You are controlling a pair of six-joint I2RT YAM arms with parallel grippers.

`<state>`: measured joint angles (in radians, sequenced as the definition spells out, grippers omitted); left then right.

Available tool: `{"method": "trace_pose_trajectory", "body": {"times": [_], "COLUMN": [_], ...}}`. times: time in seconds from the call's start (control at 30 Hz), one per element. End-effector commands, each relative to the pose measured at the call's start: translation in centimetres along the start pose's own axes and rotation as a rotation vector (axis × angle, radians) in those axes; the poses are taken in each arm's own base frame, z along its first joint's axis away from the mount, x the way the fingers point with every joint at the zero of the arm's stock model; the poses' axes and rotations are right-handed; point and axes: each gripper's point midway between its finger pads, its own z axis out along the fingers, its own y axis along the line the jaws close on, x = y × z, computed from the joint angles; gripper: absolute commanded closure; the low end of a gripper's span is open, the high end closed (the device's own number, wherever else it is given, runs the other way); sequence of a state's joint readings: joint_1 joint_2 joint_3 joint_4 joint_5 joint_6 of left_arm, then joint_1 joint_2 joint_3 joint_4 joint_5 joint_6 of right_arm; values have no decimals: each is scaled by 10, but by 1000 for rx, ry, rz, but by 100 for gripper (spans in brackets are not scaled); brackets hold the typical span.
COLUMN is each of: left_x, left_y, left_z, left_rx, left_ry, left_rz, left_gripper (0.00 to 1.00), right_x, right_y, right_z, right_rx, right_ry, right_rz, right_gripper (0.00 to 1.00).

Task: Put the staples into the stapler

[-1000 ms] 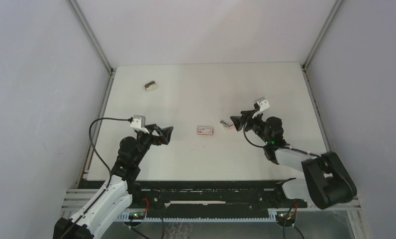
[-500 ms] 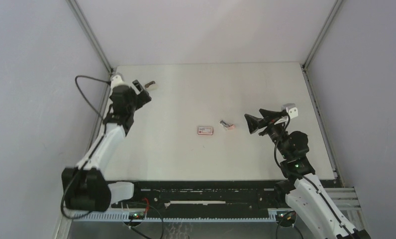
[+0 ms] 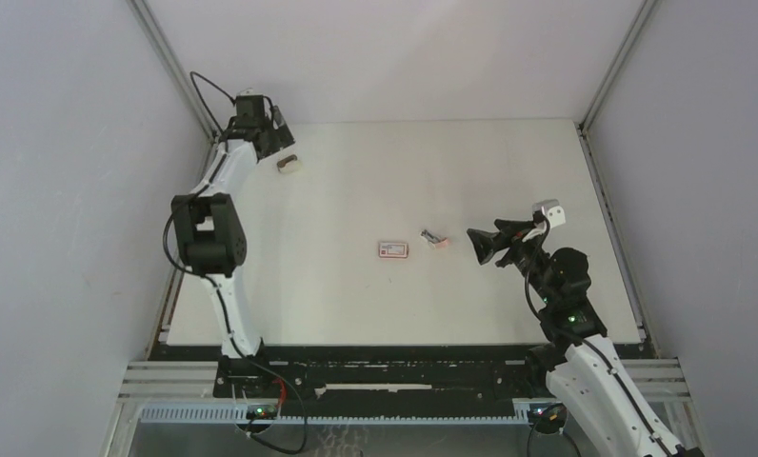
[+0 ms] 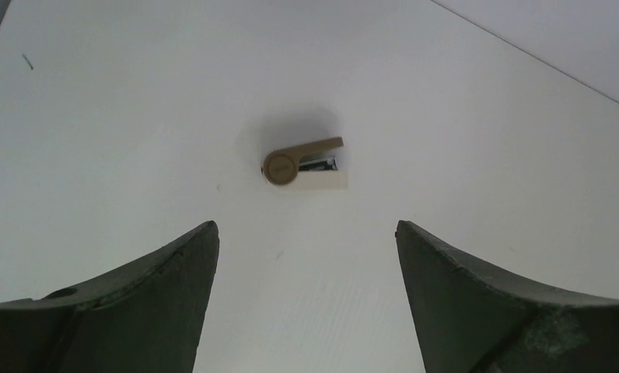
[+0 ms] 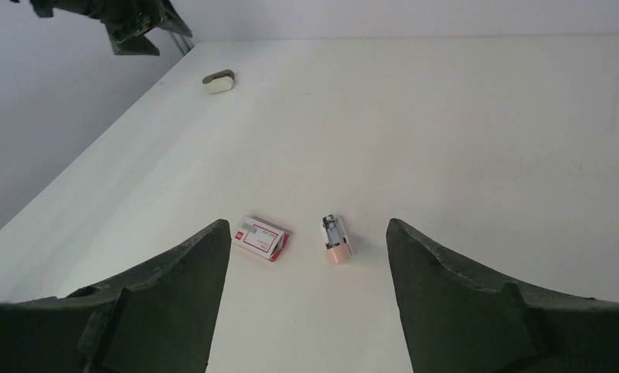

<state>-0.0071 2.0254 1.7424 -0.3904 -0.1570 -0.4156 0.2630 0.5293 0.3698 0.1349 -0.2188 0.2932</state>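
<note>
A small pink-and-white opened pack of staples lies mid-table. A matchbox-sized white box with a red label (image 3: 392, 249) (image 5: 261, 237) lies just to its left. My right gripper (image 3: 478, 244) (image 5: 306, 229) hangs open and empty a short way right of the staples, pointing at them. My left gripper (image 3: 280, 141) (image 4: 306, 233) is open and empty at the far-left corner. It hovers just short of a small tan-and-white stapler (image 3: 289, 164) (image 4: 305, 162) without touching it.
The left arm stretches along the table's left edge (image 3: 196, 219), close to the corner post (image 3: 180, 76). Grey walls enclose the left, right and back. In the right wrist view the tan-and-white stapler (image 5: 218, 81) lies far back, below the left gripper (image 5: 135, 19).
The left arm swung from the near-left of the table out to the far-left corner. The right gripper drew back to the right from the staples and opened wider.
</note>
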Motion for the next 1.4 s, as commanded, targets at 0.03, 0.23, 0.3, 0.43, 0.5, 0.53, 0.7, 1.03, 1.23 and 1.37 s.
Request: {"method": "trace_pose_trajectory", "body": {"times": [0.03, 0.23, 0.3, 0.43, 0.5, 0.53, 0.7, 1.03, 1.23, 1.37], "left_x": [-16, -25, -24, -18, -13, -11, 6, 27, 44, 42], "left_y": [1, -10, -14, -12, -17, -17, -19, -24, -22, -21], "left_z": [31, 65, 74, 90, 95, 97, 105, 81, 69, 68], "left_rx": [-4, 39, 65, 104, 139, 144, 157, 180, 113, 96], "left_ry": [46, 54, 61, 79, 96, 102, 147, 189, 208, 196], "left_rz": [36, 30, 13, -57, -83, -87, -122, -91, 6, 21], "left_gripper": [12, 17, 18, 20, 22, 22, 23, 32, 36, 46], "right_x": [-18, -12, -10, -10, -11, -10, -8, -8, -7, -7], "right_y": [10, 10, 9, 9, 9, 9, 8, 8, 9, 10], "right_z": [2, 6, 7, 7, 6, 6, 7, 4, 4, 4], "right_rx": [-40, -49, -48, -46, -47, -47, -43, -39, -45, -47], "right_ry": [-27, -3, 4, 5, 2, 5, 12, 12, 15, 14], "right_rz": [-4, 1, 1, 2, 0, 1, 5, 11, 21, 20], "right_gripper": [28, 29, 29, 30, 30, 30, 30, 31, 31, 32]}}
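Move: The stapler, lying open on the table, is about 5 cm ahead of the left hand, 1 cm to its right and some 13 cm below. The red-and-white box is about 23 cm back and 36 cm right of that hand. The pink and silver piece lies some 19 cm back and 48 cm to its right. From the right hand, the stapler is roughly 33 cm ahead, 66 cm left and 20 cm lower. Down and forward goes the left hand towards the stapler, sinking about 11 cm in all and reaching some 7 cm out. It then draws back about 3 cm and eases right, close by the stapler. The wrist tips further down and rolls some 10 degrees, left side dropping. The fingers narrow by about a third but stay open; contact can't be made out. ##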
